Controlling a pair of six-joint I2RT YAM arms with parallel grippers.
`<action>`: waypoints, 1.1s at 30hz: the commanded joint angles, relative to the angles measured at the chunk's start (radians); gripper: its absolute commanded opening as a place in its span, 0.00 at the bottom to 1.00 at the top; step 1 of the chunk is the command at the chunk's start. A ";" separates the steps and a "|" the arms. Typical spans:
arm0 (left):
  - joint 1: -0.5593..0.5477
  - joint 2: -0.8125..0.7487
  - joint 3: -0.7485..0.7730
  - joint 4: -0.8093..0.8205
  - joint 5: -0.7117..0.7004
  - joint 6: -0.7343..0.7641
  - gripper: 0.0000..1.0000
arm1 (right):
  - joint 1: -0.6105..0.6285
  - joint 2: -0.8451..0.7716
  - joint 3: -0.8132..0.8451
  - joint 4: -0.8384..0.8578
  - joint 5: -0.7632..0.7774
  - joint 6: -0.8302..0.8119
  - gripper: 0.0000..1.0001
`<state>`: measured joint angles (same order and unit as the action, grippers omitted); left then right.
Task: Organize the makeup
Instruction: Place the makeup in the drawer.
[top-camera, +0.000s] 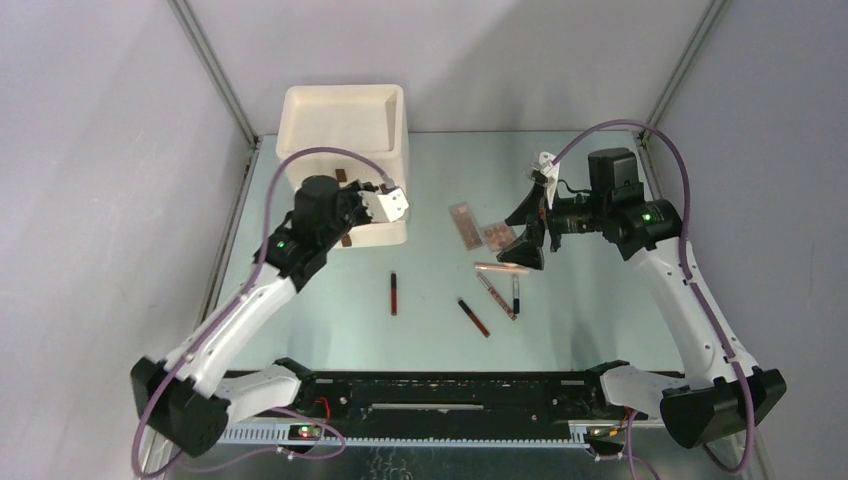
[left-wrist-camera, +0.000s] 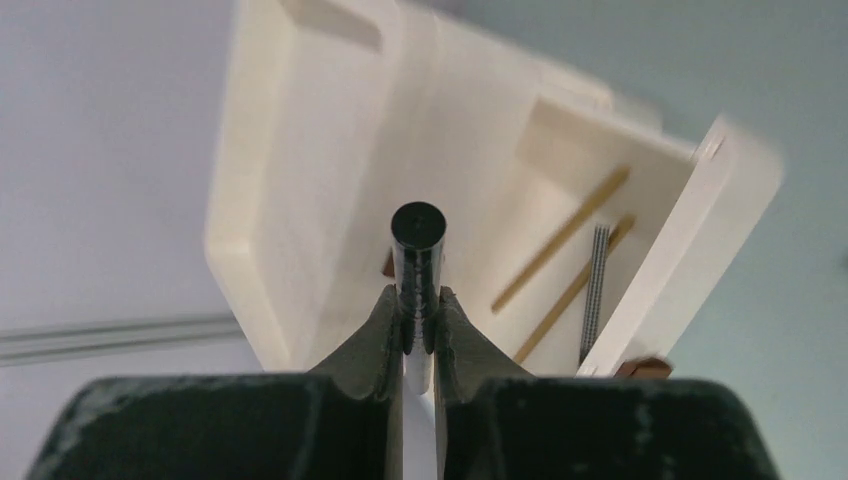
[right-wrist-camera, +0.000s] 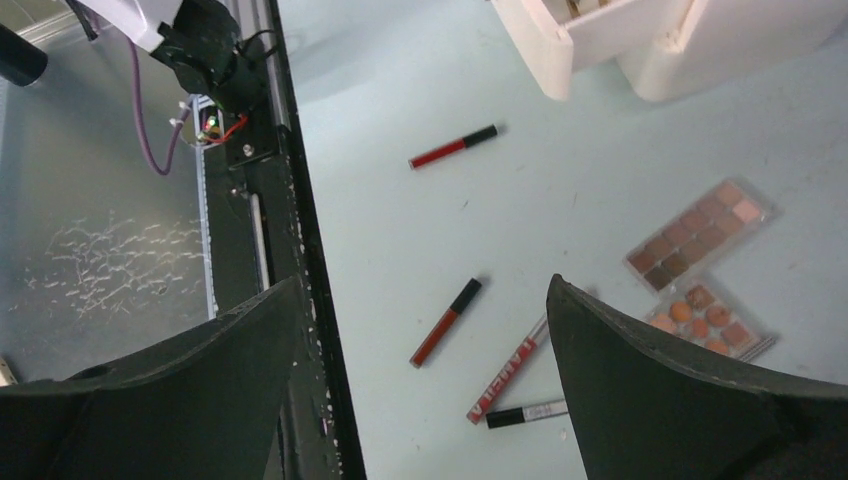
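My left gripper (left-wrist-camera: 412, 300) is shut on a slim black tube (left-wrist-camera: 418, 245), which it holds end-on in front of the cream drawer box (left-wrist-camera: 300, 150). One drawer (left-wrist-camera: 700, 215) stands open with thin pencils (left-wrist-camera: 560, 240) inside. Seen from above, the left gripper (top-camera: 385, 205) is at the box's front right corner. My right gripper (right-wrist-camera: 422, 283) is open and hovers over the makeup on the table: two dark-red tubes (right-wrist-camera: 454, 147) (right-wrist-camera: 446, 322), a red lettered tube (right-wrist-camera: 508, 368), a black-and-silver tube (right-wrist-camera: 527, 412) and two palettes (right-wrist-camera: 700, 235) (right-wrist-camera: 710, 318).
The drawer box (top-camera: 345, 130) stands at the back left of the pale green table (top-camera: 600, 330). Loose tubes (top-camera: 394, 293) (top-camera: 474, 316) lie mid-table, and palettes (top-camera: 464, 225) sit near the right gripper (top-camera: 528, 250). A black rail (top-camera: 450, 385) runs along the near edge.
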<state>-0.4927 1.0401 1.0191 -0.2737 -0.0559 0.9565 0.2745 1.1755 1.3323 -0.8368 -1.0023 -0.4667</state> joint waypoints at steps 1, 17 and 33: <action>0.041 0.104 -0.009 0.037 -0.181 0.197 0.00 | -0.001 -0.006 -0.026 -0.013 0.060 -0.010 1.00; 0.107 0.381 0.070 -0.035 -0.206 0.219 0.13 | -0.001 0.060 -0.123 0.068 0.277 0.082 1.00; 0.121 0.252 0.038 -0.042 -0.155 0.134 0.58 | -0.013 0.257 -0.122 0.156 0.660 0.161 0.94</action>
<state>-0.3828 1.3937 1.0210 -0.3252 -0.2420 1.1210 0.2676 1.4052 1.2079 -0.7185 -0.4309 -0.3141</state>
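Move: The open drawer lies some 5 cm ahead of the left hand, 5 left and 18 below; the upper drawer's handle 9 ahead, 7 left, 10 below; the red pen 13 back, 4 right, 22 below. From the right hand, the checkered pencil lies about 13 cm ahead, 7 right; the square palette 13 ahead, 2 right; the round compact 8 ahead, 6 right, all 22 below. Lowering the black pencil about 15 cm into the drawer, the left hand also eases forward and left, tips farther down, then opens its fingers, lets go and rises some 2 cm. The right hand, wide open, sinks some 14 cm, swinging forward and right towards the checkered pencil as its fingers turn clockwise and down; contact with nothing yet. ##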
